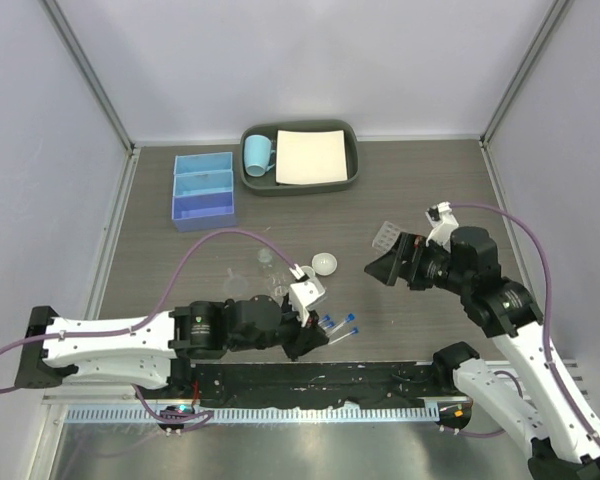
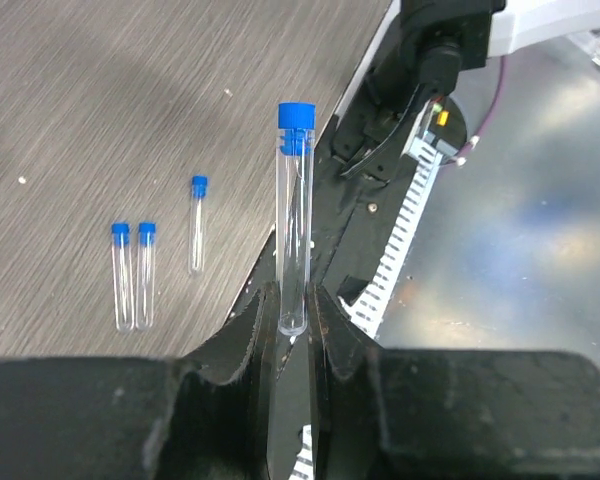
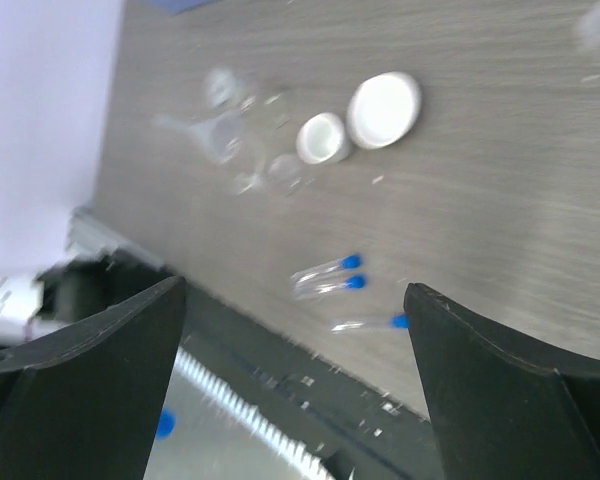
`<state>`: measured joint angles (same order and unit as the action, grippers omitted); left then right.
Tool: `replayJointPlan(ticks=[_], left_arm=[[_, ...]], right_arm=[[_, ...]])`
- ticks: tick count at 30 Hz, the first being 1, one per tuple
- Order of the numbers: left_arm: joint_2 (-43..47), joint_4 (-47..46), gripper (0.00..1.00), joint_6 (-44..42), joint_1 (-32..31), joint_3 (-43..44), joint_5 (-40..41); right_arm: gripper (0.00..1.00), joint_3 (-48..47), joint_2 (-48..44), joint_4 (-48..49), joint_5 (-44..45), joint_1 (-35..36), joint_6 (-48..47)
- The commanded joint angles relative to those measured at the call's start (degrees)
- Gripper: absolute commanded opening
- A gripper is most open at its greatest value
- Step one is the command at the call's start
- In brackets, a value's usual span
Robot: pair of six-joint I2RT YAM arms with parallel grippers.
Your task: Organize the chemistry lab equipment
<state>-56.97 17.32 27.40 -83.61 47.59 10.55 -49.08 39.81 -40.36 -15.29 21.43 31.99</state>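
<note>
My left gripper (image 2: 292, 300) is shut on the bottom end of a thin clear blue-capped tube (image 2: 294, 220), which stands out over the table. Three more blue-capped tubes lie flat on the table: a pair (image 2: 133, 275) and a single one (image 2: 196, 225). They also show in the top view (image 1: 335, 325), just right of my left gripper (image 1: 312, 338). My right gripper (image 1: 385, 262) is open and empty, in the air next to the clear tube rack (image 1: 387, 236). Two white round dishes (image 3: 384, 109) (image 3: 322, 138) sit side by side. The small clear bottle (image 1: 267, 258) is faint.
The blue three-compartment box (image 1: 203, 189) stands at the back left. Behind it to the right is the dark grey tray (image 1: 352, 175) with a white sheet and the light-blue mug (image 1: 257, 152). Blurred clear glassware (image 3: 225, 135) lies left of the dishes.
</note>
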Motion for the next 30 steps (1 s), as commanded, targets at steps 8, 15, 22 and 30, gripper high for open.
replayJointPlan(ticks=[8,15,22,30], left_arm=[[0.1,-18.7,0.01,-2.4,13.8,-5.2,-29.6],[-4.9,-24.5,0.01,-2.8,16.8,-4.0,-37.5],[-7.7,-28.0,0.00,-2.4,17.8,-4.1,-39.9],[-8.2,-29.9,0.00,-2.1,20.8,-4.4,-42.2]], right_arm=[[0.87,3.4,-9.4,1.3,-28.3,0.4,5.7],[0.81,5.7,-10.4,2.0,-29.5,0.4,7.0],[0.70,5.8,-9.3,3.6,-30.0,0.5,7.8],[0.59,6.9,-9.7,4.1,-30.5,0.4,8.9]])
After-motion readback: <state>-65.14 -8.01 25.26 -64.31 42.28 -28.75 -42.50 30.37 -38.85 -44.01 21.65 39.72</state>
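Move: The left fingers already hold a blue-capped test tube, cap end out towards the right gripper, which waits about 13 cm forward, 13 cm to the right and 2 cm above the left hand. From the right hand the held tube's middle is some 11 cm back and 11 cm left, nearly level. On the table, roughly 21 cm below the right hand, a single tube lies about 9 cm back and 8 cm left, and the tube pair 6 cm back and 15 cm left. Still pinching the tube near its bottom, the left hand carries it about 4 cm to the right and slightly forward to meet the right hand, turning some 20 degrees clockwise. The right hand draws back about 9 cm and left 4 cm towards the cap, mostly early on, turning some 20 degrees counter-clockwise and rolling its left side up; its fingers narrow from almost wide open to about two thirds around the cap, no grip visible yet. ##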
